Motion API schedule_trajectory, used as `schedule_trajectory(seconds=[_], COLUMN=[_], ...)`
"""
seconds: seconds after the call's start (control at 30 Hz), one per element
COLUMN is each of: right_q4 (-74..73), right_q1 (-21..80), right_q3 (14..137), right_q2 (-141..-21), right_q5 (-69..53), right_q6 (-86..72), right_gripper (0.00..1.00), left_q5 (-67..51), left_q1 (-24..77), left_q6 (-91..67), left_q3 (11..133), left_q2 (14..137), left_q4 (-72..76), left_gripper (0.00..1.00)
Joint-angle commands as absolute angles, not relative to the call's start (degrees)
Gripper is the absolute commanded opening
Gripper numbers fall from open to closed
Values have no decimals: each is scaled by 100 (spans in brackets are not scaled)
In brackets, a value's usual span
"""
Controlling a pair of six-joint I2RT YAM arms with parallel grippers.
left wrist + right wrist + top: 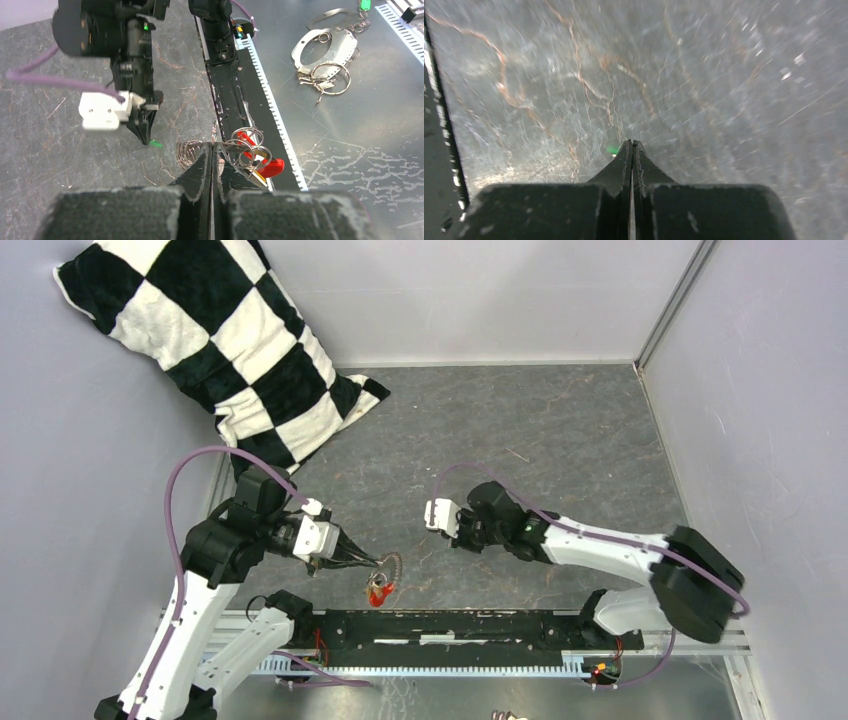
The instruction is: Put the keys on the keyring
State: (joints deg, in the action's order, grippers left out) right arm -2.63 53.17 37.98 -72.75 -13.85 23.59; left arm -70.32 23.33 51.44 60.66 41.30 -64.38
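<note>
My left gripper [366, 560] [213, 146] is shut on the keyring [240, 150], a silver wire coil held high above the mat near the front rail. Its loops spread to both sides of the jaws. A red piece [270, 166] and a yellow bit [259, 176] hang on the right-hand loops, and the red shows from above [378, 592]. My right gripper [147, 139] [632, 142] points down at the mat a little beyond the coil, shut. The green key [156, 144] [613, 149] pokes out at its tip. The right wrist view is blurred.
A black-and-white checkered pillow [230, 350] leans in the back left corner. The black rail [450, 625] runs along the near edge. Beyond it, on the metal shelf, lie spare metal rings and keys [325, 75]. Grey walls close in both sides.
</note>
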Motion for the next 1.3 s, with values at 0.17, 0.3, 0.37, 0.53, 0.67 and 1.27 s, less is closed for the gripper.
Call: schedule_trajectory(seconds=[0.17,0.3,0.37,0.53,0.67,1.27], right_q4=[726,940,1101,1235,1361,2204], right_q1=[5092,5052,4998,4880,4711,3914], right_q3=[4201,4333,4271,4211,4163,3840], right_q2=[-8724,-9085,-9094,-9030,-8866,-9242], right_q5=[-1706,-1786,-1894,-2024,-2212,-4249], right_q6=[2067,2009,1934,1736,1411,335], right_gripper=[6,10,15,33,43,50], left_q5=[-7044,-7049,-7040,-7038,-7049,-6972], left_q1=[2348,2348,2353,2348,2351,2355], left_q6=[5264,5266,5269,5310,5313,5287], left_q3=[6155,6131,6111,6048,6038,6056], left_q2=[4144,4124,4118,4096,4091,3986], left_q4=[-6513,-6508,-6512,-6513,-6512,-6513], left_gripper=[2,2,2,2,2,2])
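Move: The green key tag is still pinched in the right fingertips; the bare table spot it is bound for lies about 3 cm ahead, 4 cm to the left and 6 cm below that hand. The keyring in the left grip hangs some 14 cm back, 10 cm left and 16 cm above the right hand. From the left hand, the same spot is roughly 16 cm ahead, 7 cm to the right and 26 cm down. The green key tag is taken down to the bare table as the right hand sinks about 6 cm, edging forward and then left. The fingers open to about half and let go of it; the hand then rises some 3 cm while still going forward, eases back slightly and tilts about 25 degrees, staying open over the tag. The left hand keeps its pinch on the keyring. ##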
